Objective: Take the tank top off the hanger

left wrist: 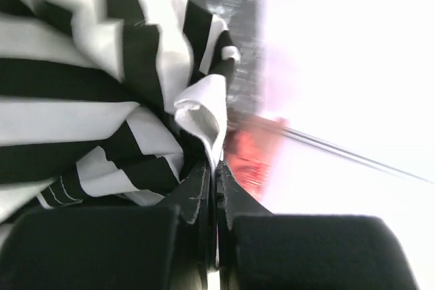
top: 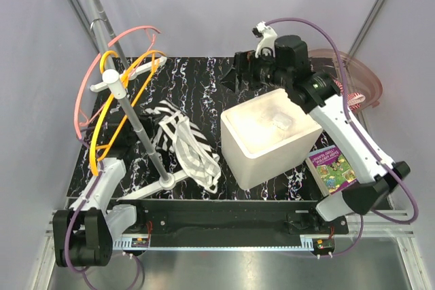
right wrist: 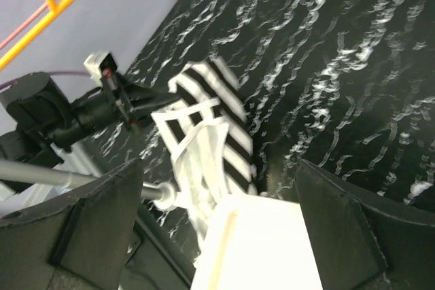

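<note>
The black-and-white striped tank top (top: 182,142) lies crumpled on the dark marbled table beside the rack's foot. In the left wrist view its folds (left wrist: 102,93) fill the left side, and a white hem runs down into my left gripper (left wrist: 216,171), which is shut on it. From the right wrist view that gripper (right wrist: 144,108) touches the tank top (right wrist: 211,127) at its corner. An orange hanger (top: 126,103) and a pink hanger (top: 112,42) hang on the rack, apart from the cloth. My right gripper (right wrist: 219,168) hovers open over the white bin, holding nothing.
The grey rack pole (top: 136,123) slants across the left side, with its foot (top: 166,183) near the front. A white bin (top: 268,140) stands mid-table. A colourful book (top: 331,168) lies at its right and a pink round basket (top: 367,83) at the back right.
</note>
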Robot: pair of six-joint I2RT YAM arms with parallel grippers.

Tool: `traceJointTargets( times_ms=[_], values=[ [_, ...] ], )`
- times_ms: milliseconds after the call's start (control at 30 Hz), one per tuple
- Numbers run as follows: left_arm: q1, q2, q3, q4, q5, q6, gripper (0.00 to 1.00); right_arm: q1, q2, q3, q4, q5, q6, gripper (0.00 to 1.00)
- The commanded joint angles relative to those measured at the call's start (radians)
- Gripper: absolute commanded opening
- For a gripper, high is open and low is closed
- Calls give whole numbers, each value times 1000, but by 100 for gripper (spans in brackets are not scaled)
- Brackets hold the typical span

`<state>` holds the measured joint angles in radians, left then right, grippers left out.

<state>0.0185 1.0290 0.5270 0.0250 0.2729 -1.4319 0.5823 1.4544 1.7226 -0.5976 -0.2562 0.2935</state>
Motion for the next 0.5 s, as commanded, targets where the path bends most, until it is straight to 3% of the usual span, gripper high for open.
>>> traceJointTargets(
  times_ms=[0, 167, 467],
  values=[
    [-5, -66, 25, 182, 97, -111, 0, -4, 115, 123, -27, -198, 10, 100],
    [-6, -130, 24, 200, 146, -163, 0, 16, 231, 204, -50, -308, -11, 100],
    [-8, -190, 30, 242, 201, -242, 0, 166, 366, 259, -71, -267, -160, 100]
  ],
)
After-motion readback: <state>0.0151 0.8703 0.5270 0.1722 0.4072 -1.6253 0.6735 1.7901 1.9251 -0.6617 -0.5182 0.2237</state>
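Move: The left hand already pinches an edge of the black-and-white tank top; the middle of the tank top lies about 7 cm back from this hand, 8 cm to its right and 11 cm lower. From the open right hand, the tank top's middle is some 17 cm left, 6 cm back and 33 cm down. The white bin sits about 9 cm right of the right hand, 6 cm back and 27 cm below; the rack's foot joint is roughly 24 cm left, 19 cm back and 37 cm down. Fingers still shut on the tank top's edge, the left hand raises it about 9 cm, drifting slightly to the right and tipping its fingertips up some 15 degrees, the rise slowing towards the end. Meanwhile the right hand, jaws wide open and empty, sweeps about 10 cm left and also sinks from above the bin towards the tank top, swinging some 20 degrees counter-clockwise and dipping its fingers, without reaching the cloth. ##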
